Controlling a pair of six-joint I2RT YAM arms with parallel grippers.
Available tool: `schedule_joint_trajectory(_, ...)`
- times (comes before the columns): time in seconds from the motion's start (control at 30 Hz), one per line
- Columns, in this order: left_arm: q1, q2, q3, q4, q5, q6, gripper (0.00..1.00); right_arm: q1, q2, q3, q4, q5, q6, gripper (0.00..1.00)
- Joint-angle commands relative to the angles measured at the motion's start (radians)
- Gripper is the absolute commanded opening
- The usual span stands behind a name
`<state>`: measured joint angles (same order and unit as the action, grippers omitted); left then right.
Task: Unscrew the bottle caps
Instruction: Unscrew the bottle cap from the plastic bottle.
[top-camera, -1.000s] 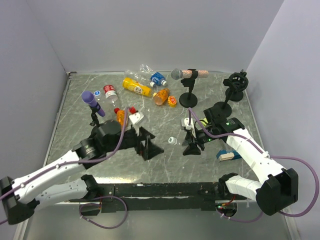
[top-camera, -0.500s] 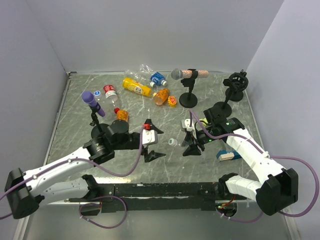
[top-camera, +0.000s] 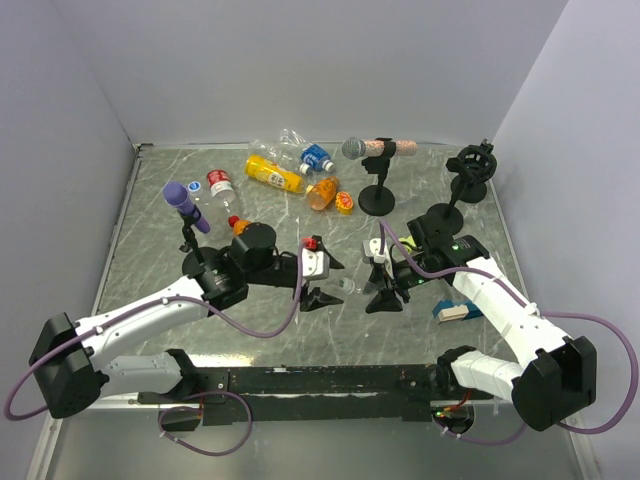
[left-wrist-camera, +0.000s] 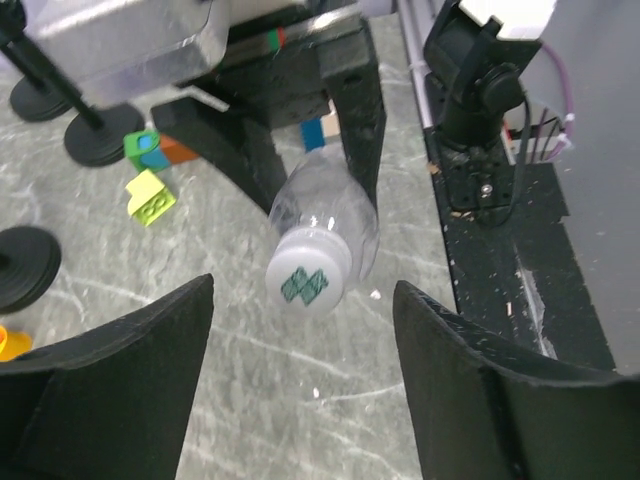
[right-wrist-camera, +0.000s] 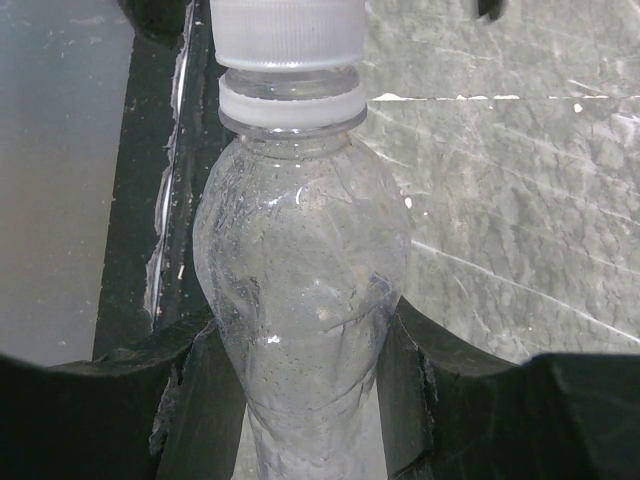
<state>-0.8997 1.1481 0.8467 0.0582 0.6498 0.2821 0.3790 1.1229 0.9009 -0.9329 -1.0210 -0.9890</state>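
My right gripper is shut on the body of a clear bottle, whose white cap points away from it. From above, that bottle lies level above the table with its cap facing left. My left gripper faces the cap end-on. In the left wrist view the white cap, marked with a green pattern, sits between the two black fingers, with a gap on each side. The left gripper is open and touches nothing.
Several other bottles lie at the back: a yellow one, a blue-labelled one, orange stubby ones and a red-labelled one. A purple-headed microphone, a grey-headed microphone and a black stand stand around. A yellow-green block lies nearby.
My left arm has turned and moved a little right to face the capped end of the held bottle, and its jaws have narrowed a little. The right arm has not moved.
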Motion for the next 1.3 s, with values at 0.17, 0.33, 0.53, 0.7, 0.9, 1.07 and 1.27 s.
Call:
schedule_joint_trajectory(0.17, 0.002, 0.047, 0.060, 0.069, 0.097, -0.020, 0.59, -0.005, -0.006, 0.004, 0.005, -0.048, -0.031, 0.17)
schedule_joint_trajectory(0.33, 0.004, 0.059, 0.063, 0.071, 0.100, -0.035, 0.45, -0.005, -0.003, 0.004, 0.005, -0.048, -0.030, 0.17)
schedule_joint_trajectory(0.53, 0.002, 0.056, 0.057, 0.097, 0.105, -0.086, 0.18, -0.005, 0.000, 0.007, 0.005, -0.047, -0.027, 0.17)
schedule_joint_trajectory(0.7, 0.002, 0.045, 0.034, 0.147, 0.074, -0.318, 0.01, -0.005, 0.005, 0.009, 0.006, -0.042, -0.020, 0.17)
schedule_joint_trajectory(0.9, 0.002, 0.050, 0.099, -0.013, -0.154, -0.846, 0.01, -0.005, 0.005, 0.007, 0.011, -0.033, -0.016, 0.17)
schedule_joint_trajectory(1.07, -0.005, 0.062, 0.175, -0.219, -0.239, -1.187, 0.01, -0.005, 0.023, 0.016, 0.005, -0.034, -0.019, 0.17)
schedule_joint_trajectory(1.27, -0.011, 0.032, 0.229, -0.296, -0.344, -1.238, 0.01, -0.005, 0.029, 0.024, 0.002, -0.028, -0.014, 0.17)
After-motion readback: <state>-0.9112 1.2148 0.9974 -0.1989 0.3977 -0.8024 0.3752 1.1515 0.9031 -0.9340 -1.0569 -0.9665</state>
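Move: The white cap of the plastic bottle lies between the left hand's open fingers, about 2 cm to the right of that hand's point and level with it, and the bottle's shoulder is some 6 cm right and 4 cm below. The yellow-green block is on the table, roughly 18 cm ahead, 21 cm right and 20 cm below. From the right hand, which already grips the bottle, the cap is about 6 cm left and 5 cm up. The left hand eases about 1 cm to the right onto the cap while its fingers close from wide to roughly a third open and pinch the cap's sides. Then, staying nearly in place, it rolls some 70 degrees about its own pointing direction, counter-clockwise as seen from behind the left hand looking at the cap, while the right hand keeps its grip on the bottle and holds still against the turn. ##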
